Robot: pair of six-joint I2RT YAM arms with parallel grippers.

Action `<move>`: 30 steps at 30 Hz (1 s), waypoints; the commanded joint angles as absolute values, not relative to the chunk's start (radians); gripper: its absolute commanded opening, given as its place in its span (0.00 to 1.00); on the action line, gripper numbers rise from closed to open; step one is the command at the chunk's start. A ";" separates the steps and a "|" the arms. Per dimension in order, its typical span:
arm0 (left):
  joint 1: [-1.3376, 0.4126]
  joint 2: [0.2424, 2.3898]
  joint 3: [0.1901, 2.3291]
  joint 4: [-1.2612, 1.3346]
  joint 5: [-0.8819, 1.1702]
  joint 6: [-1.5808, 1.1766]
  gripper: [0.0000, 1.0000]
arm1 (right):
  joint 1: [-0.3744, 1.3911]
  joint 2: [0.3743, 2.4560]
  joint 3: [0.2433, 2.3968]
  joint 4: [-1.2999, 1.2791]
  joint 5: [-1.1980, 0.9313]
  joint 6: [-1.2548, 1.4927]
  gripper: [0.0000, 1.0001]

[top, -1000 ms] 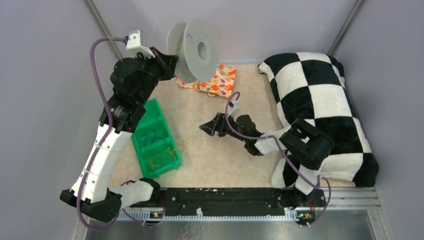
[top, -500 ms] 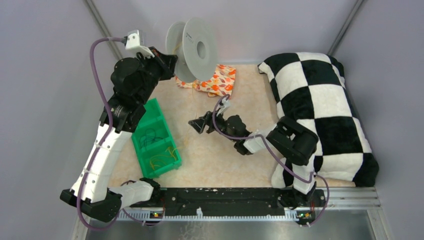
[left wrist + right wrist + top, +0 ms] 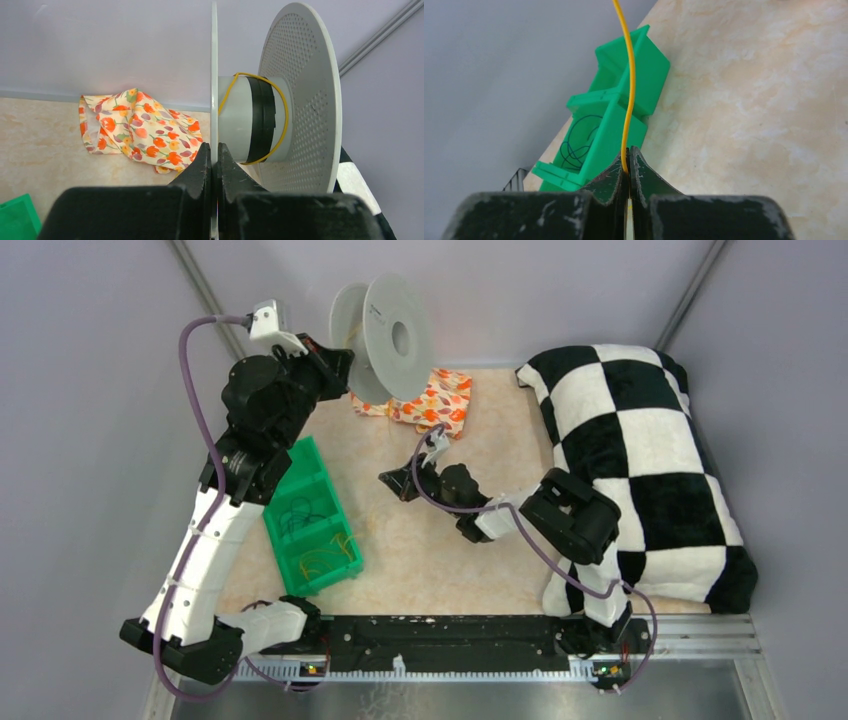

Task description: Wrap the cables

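Observation:
A grey plastic spool (image 3: 385, 338) is held up at the back of the table. My left gripper (image 3: 343, 365) is shut on its near flange (image 3: 214, 90), the fingertips (image 3: 203, 160) pinching the thin disc edge. One yellow cable (image 3: 283, 112) loops loosely round the hub beside a black band. My right gripper (image 3: 390, 483) hangs low over mid-table, shut on a yellow cable (image 3: 629, 85) that runs straight up out of its fingertips (image 3: 619, 167). The strand's far end is out of the right wrist view.
A green divided bin (image 3: 305, 520) lies left of the right gripper, holding dark wire (image 3: 574, 145) and more yellow wire (image 3: 325, 560). A flowered cloth (image 3: 437, 400) lies under the spool. A black-and-white checked pillow (image 3: 640, 460) fills the right side.
My right arm has swung left toward the bin and its jaws have shut on the yellow cable. The left arm and spool have barely moved.

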State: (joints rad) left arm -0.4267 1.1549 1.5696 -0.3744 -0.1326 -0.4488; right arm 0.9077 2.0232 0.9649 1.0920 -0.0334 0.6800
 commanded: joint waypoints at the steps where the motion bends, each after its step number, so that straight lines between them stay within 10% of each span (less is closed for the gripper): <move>1: -0.425 1.113 1.557 -0.249 -0.201 -0.491 0.00 | 0.921 1.945 0.932 1.038 -0.032 0.621 0.00; 15: -0.425 1.095 1.422 -0.194 -0.346 -0.568 0.00 | 0.922 1.537 0.619 0.683 0.042 0.439 0.00; 30: -0.425 1.161 1.231 -0.018 -0.348 -0.675 0.00 | 1.053 1.245 0.795 0.084 -0.045 0.240 0.00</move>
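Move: From the right hand, its fingers already shut on the yellow cable, the grey spool hangs roughly 34 cm above, 9 cm ahead and 2 cm to the right. The green box lies some 18 cm to its left, about level with it front to back, 12 cm below. The left hand grips the spool's rim. From it, the held cable point is about 34 cm below, 5 cm to the right and 1 cm back; the flowered cloth is 25 cm ahead, 8 cm right, 46 cm down. Drawing the pinched cable back and to the right, away from the green box, the right hand dips about 3 cm, travels some 15 cm over the bare table and rises again at the end, its closed fingers tipping down. Meanwhile the left hand keeps its rim grip and lowers the spool about 11 cm, edging forward, tilting nose-down and turning a little counter-clockwise. ##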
